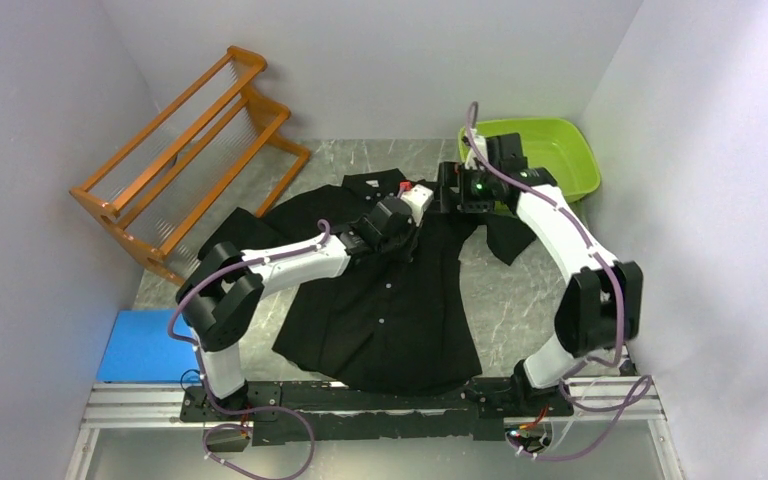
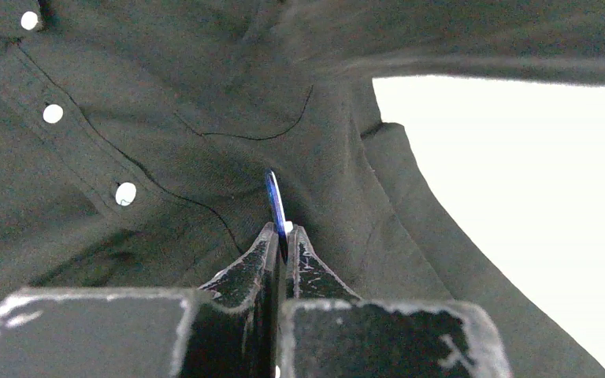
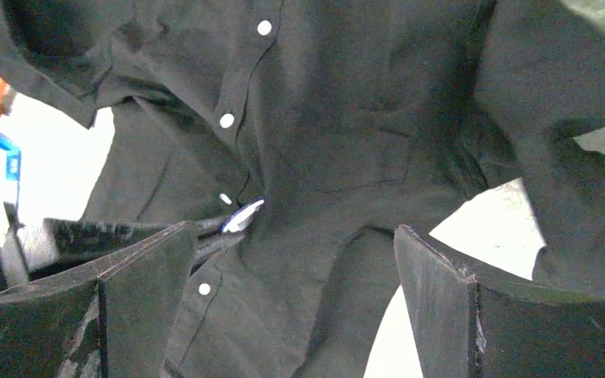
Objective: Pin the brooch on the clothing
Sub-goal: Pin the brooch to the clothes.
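The clothing, a black shirt [image 1: 400,310] with pale buttons [image 2: 125,193], lies spread flat on the table. My left gripper [image 2: 283,236] is shut on the brooch [image 2: 274,203], a thin blue-and-white disc seen edge-on. The disc sticks out of the fingertips and is held well above the cloth. The right wrist view shows the brooch [image 3: 243,215] beside the button placket. My right gripper [image 3: 291,268] hovers over the same chest area. Its fingers [image 3: 441,299] stand wide apart with mostly shirt cloth showing between them. From above, the left gripper [image 1: 400,222] and right gripper [image 1: 448,195] nearly meet near the collar.
An orange wooden rack [image 1: 190,150] stands at the back left. A lime-green basin [image 1: 550,150] sits at the back right behind the right arm. A blue pad [image 1: 140,345] lies at the near left. Grey walls close in on both sides.
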`<move>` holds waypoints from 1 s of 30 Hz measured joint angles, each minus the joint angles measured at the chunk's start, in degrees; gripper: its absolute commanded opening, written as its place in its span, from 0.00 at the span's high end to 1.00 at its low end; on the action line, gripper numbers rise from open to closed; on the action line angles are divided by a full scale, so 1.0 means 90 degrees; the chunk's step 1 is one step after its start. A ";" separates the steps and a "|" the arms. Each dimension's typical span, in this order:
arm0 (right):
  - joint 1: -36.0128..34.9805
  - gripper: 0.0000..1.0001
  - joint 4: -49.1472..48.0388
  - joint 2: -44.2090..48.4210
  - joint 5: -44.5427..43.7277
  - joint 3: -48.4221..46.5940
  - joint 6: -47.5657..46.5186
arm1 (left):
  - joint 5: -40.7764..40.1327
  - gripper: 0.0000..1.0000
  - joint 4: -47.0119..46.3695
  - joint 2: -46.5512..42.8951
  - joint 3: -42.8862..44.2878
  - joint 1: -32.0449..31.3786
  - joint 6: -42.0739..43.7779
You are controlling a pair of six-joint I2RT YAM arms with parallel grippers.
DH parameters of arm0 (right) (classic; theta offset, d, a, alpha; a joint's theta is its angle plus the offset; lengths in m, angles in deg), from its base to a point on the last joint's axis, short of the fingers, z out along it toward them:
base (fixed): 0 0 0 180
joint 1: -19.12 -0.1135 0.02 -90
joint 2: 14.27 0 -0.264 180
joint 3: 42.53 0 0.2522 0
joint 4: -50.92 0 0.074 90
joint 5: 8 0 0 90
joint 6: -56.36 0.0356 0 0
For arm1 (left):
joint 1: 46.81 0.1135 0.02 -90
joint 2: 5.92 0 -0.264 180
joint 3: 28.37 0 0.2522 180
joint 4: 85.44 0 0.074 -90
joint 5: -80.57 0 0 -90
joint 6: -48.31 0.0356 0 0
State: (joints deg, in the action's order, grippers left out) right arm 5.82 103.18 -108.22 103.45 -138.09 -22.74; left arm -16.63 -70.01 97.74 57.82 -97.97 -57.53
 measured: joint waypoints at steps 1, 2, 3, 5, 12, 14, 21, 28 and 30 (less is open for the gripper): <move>0.0070 0.00 -0.0228 0.0214 0.0080 0.0248 0.0029 | 0.0102 0.97 0.0087 -0.0036 0.0017 0.0024 -0.0039; 0.0168 0.00 -0.0461 0.0442 0.0192 0.0512 0.0058 | 0.0182 0.97 0.0160 -0.0058 0.0027 0.0044 -0.0070; 0.0265 0.00 -0.0716 0.0673 0.0308 0.0787 0.0087 | 0.0272 0.97 0.0236 -0.0080 0.0027 0.0070 -0.0119; 0.0427 0.00 -0.1185 0.1076 0.0544 0.1268 0.0114 | 0.0457 0.97 0.0384 -0.0117 0.0027 0.0131 -0.0211; 0.0527 0.00 -0.2776 0.2285 0.1751 0.2909 0.0124 | 0.1168 0.97 0.0712 -0.0379 0.0019 0.0379 -0.0403; 0.0515 0.01 -0.3172 0.2458 0.2166 0.3225 0.0148 | 0.1399 0.97 0.0726 -0.0517 0.0000 0.0457 -0.0442; 0.0510 0.13 -0.4391 0.2521 0.3436 0.3993 0.0272 | 0.2161 0.97 0.0758 -0.0979 -0.0024 0.0731 -0.0549; 0.0488 0.21 -0.5362 0.2523 0.4141 0.4376 0.0551 | 0.2722 0.98 0.0950 -0.1146 -0.0024 0.0908 -0.0566; 0.0432 0.23 -0.5467 0.2523 0.4201 0.4384 0.0542 | 0.2834 0.97 0.1042 -0.1175 -0.0024 0.0950 -0.0597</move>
State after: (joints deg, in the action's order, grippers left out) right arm 9.71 53.98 -85.52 141.27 -98.64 -17.87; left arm 8.88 -60.63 87.16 57.60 -89.42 -62.90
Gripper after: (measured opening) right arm 0.793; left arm 0.059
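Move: The brooch sits in the left hand's closed fingertips, only a centimetre or so ahead, to the right and below. From the empty, wide-open right hand it lies about 7 cm left, 5 cm back and some 6 cm lower. The collar is roughly 12 cm ahead, 5 cm left and 9 cm below the left hand; the green basin is about 12 cm ahead, 14 cm right and 13 cm below the right hand. Backing about 10 cm, the right hand comes round to the brooch from the side, rising a little and, after a short swing right, drawing left; its wrist turns some 45 degrees until the fingers point left, nearly level, and the wide-open fingers begin to narrow. The left hand keeps its pinch on the brooch and raises it about 6 cm, easing back and left, with a slight tilt. ##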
